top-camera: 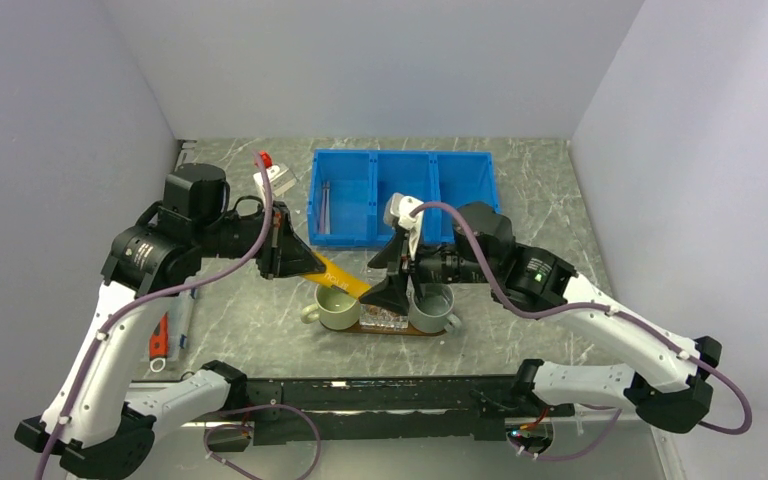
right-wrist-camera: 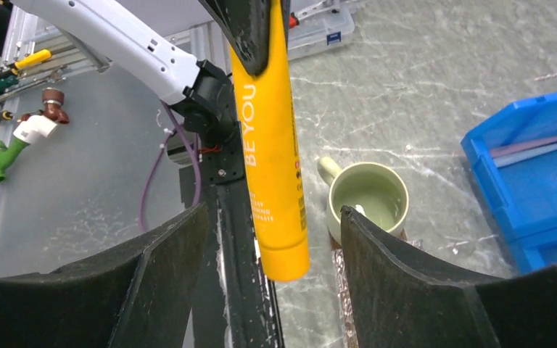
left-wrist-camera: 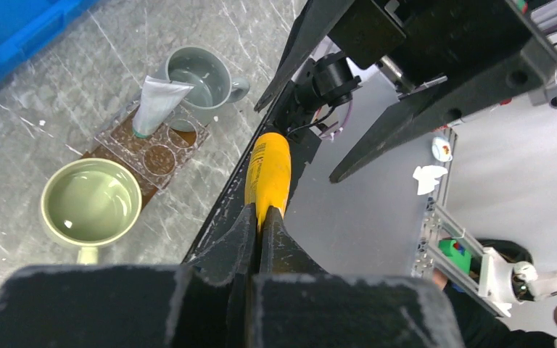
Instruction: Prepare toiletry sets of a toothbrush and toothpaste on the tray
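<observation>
A yellow toothpaste tube (top-camera: pixel 338 273) hangs in the air, my left gripper (left-wrist-camera: pixel 260 216) shut on its flat crimped end. The tube's cap end (right-wrist-camera: pixel 272 167) sits between the wide-apart fingers of my right gripper (right-wrist-camera: pixel 274 217), which is open and not touching it. Below lies the dark-brown tray (top-camera: pixel 400 330) with a green mug (top-camera: pixel 338 310) and a grey mug (top-camera: pixel 430 308) on it. A white tube with a teal end (left-wrist-camera: pixel 156 105) stands in a clear holder beside the grey mug (left-wrist-camera: pixel 199 76). Thin toothbrushes (top-camera: pixel 327 205) lie in the left compartment of the blue bin.
The blue three-compartment bin (top-camera: pixel 400 195) stands behind the tray. A clear holder (left-wrist-camera: pixel 161 154) rests on the tray (left-wrist-camera: pixel 98 154) between the mugs. An orange-and-white tool (top-camera: pixel 160 338) lies at the table's left. The black base rail (top-camera: pixel 380 395) runs along the near edge.
</observation>
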You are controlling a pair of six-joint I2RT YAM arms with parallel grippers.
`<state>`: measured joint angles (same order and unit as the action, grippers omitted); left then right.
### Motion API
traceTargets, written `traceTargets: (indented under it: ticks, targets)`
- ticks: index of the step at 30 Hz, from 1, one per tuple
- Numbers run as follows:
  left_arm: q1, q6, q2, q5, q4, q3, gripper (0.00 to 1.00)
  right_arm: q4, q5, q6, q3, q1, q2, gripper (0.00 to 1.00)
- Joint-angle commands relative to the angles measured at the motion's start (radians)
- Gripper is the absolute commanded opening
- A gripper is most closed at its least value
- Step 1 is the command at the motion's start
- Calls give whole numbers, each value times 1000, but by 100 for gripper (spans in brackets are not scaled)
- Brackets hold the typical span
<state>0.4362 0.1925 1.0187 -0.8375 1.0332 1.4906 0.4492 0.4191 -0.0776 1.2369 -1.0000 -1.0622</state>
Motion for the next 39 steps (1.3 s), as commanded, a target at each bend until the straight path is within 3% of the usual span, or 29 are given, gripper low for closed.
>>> traceTargets:
  ticks: [1,11,15,22,29,34,39]
  targets:
    - [-1,98,-4,-2,-51,-2,0,-105,-79,90,36,-67,-20,69]
    - [-2,182,10,3,-76,-4,0,-75,-426,232,52,-276,-108,71]
    - [-4,195,9,-6,-81,0,0,-81,-572,247,41,-325,-121,67]
    - [-4,199,3,-22,-88,4,0,-85,-677,243,35,-354,-121,36]
    - [-5,216,-2,-44,-113,-4,0,-89,-698,235,24,-359,-106,25]
    - [-14,252,-19,-81,-178,-37,23,-90,-716,224,22,-359,-97,19]
    - [-23,279,-28,-110,-226,-65,35,-93,-728,216,20,-360,-84,17]
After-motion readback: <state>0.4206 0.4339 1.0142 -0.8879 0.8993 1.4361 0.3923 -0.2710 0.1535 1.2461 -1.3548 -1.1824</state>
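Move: The yellow toothpaste, held at its tail by the left fingers, has its middle about 6 cm to that hand's right and 3 cm below. From the open right hand its middle lies roughly 6 cm to the left, about level ahead and in height. The green mug is some 7 cm ahead of the right hand, 9 cm left and 23 cm below; equally far ahead and as low are the clear holder, about 1 cm to the right, and the grey mug, 10 cm to the right. Leftward, then also down, the right hand brings its open fingers over the cap end of the toothpaste, about 4.5 cm left and 3 cm lower, wrist turning close to 30 degrees. It closes there and pinches the tube, easing back right a centimetre. The left hand meanwhile keeps its place and grip, rolling some 10 degrees; only once the right has shut does it open about a third, rising a centimetre. ##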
